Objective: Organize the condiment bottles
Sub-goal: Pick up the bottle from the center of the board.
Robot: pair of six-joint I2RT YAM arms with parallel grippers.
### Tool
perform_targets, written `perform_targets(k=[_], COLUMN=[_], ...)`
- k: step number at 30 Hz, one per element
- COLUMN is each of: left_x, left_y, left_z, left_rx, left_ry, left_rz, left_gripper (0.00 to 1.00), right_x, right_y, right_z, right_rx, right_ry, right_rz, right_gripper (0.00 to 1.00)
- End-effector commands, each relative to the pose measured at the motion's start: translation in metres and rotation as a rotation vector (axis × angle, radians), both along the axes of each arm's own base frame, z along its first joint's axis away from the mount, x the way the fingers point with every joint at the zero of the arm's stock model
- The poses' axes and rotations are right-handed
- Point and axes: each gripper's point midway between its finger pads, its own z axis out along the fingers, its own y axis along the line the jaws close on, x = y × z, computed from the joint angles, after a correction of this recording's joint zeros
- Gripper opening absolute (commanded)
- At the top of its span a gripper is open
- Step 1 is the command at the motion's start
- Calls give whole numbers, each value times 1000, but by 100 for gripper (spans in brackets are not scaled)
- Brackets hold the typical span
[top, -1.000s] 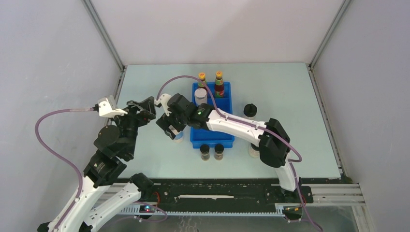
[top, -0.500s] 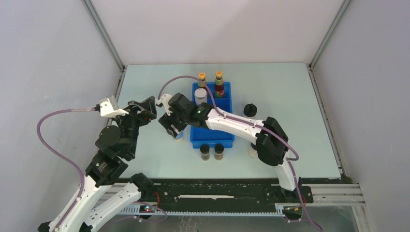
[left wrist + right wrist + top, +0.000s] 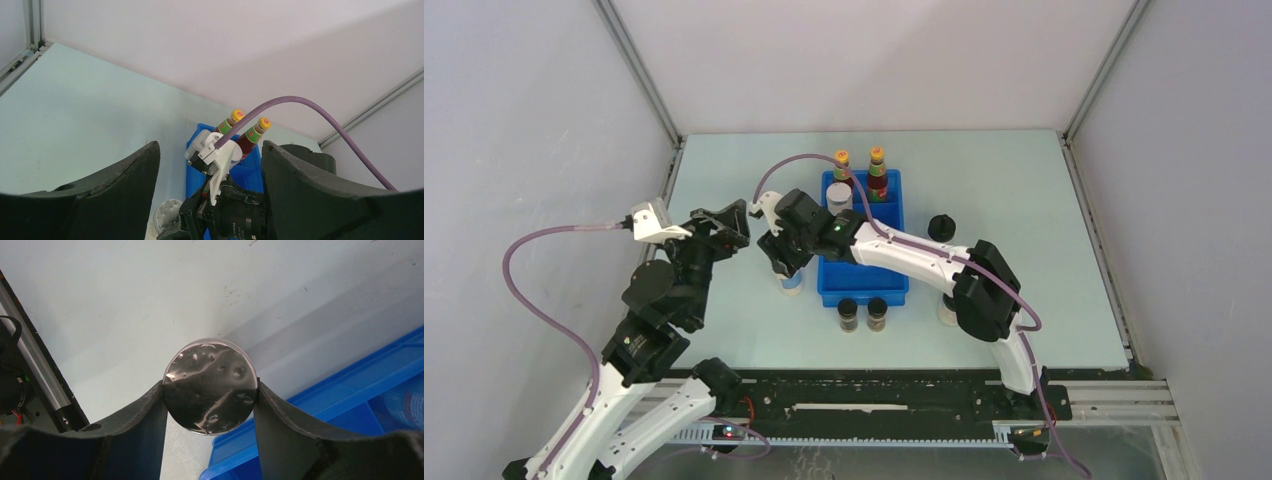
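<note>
A clear grey-lidded jar (image 3: 791, 285) stands on the table just left of the blue tray (image 3: 861, 291). My right gripper (image 3: 786, 262) is over it. In the right wrist view both fingers press the sides of its round shiny lid (image 3: 210, 392), so the right gripper (image 3: 210, 386) is shut on it. My left gripper (image 3: 724, 225) hangs open and empty to its left, looking at that jar's lid (image 3: 167, 215). Two red sauce bottles (image 3: 842, 165) (image 3: 877, 172) and a second grey-lidded jar (image 3: 838, 197) stand in the tray's far end.
Two tiny dark jars (image 3: 848, 315) (image 3: 877, 313) stand in front of the tray. A black-lidded jar (image 3: 940, 228) stands to its right. Another pale jar (image 3: 946, 312) shows partly behind the right arm. The tray's wall (image 3: 320, 405) lies close beside the held jar.
The right gripper's fingers have closed onto the grey-lidded jar's lid, and the right arm has shifted slightly. The left arm has barely moved.
</note>
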Motion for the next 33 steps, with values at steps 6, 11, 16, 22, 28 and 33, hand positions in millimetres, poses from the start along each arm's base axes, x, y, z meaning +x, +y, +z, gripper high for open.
perform_targets(k=[6,11,16,22,28,33], left_x=[-2,-3,-5,-6,-7,-6], left_y=[3,9,12,16,19,20], left_z=[-2,1,5,9,10,10], left_rx=[-12,-12,-14,-12,-18,-19], left_ry=[-15,-24,-34,-42,-45,-45], left_rz=[13,33,43,57,69,79], left_gripper=[78,78,78,78,77,77], right_x=[3,4,5,9,11,14], right_y=[8,8,5,-4,-14,-27], right_z=[24,39,60,97,128,153], right_rx=[45,68,99,155,199,228], right_ry=[-45,-66,-88,-126,-159,-198], right_rz=[-6,-12,-29,-54,-71,-107], right_gripper=[0,0,0,0,0,0])
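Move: The right hand already grips the silver-lidded bottle upright on the board. The blue tray it goes to has its middle about 16 cm to the right, 6 cm ahead and 6 cm lower. The white-lidded bottle in it stands roughly 11 cm right and 14 cm ahead; the nearer spice jar is 12 cm right and 9 cm back. From the left hand, the gripped bottle lies about 10 cm right, 4 cm ahead and 24 cm below. Keeping its grip, the right hand pauses, then lifts the bottle about 5 cm, easing 2 cm right towards the tray. ##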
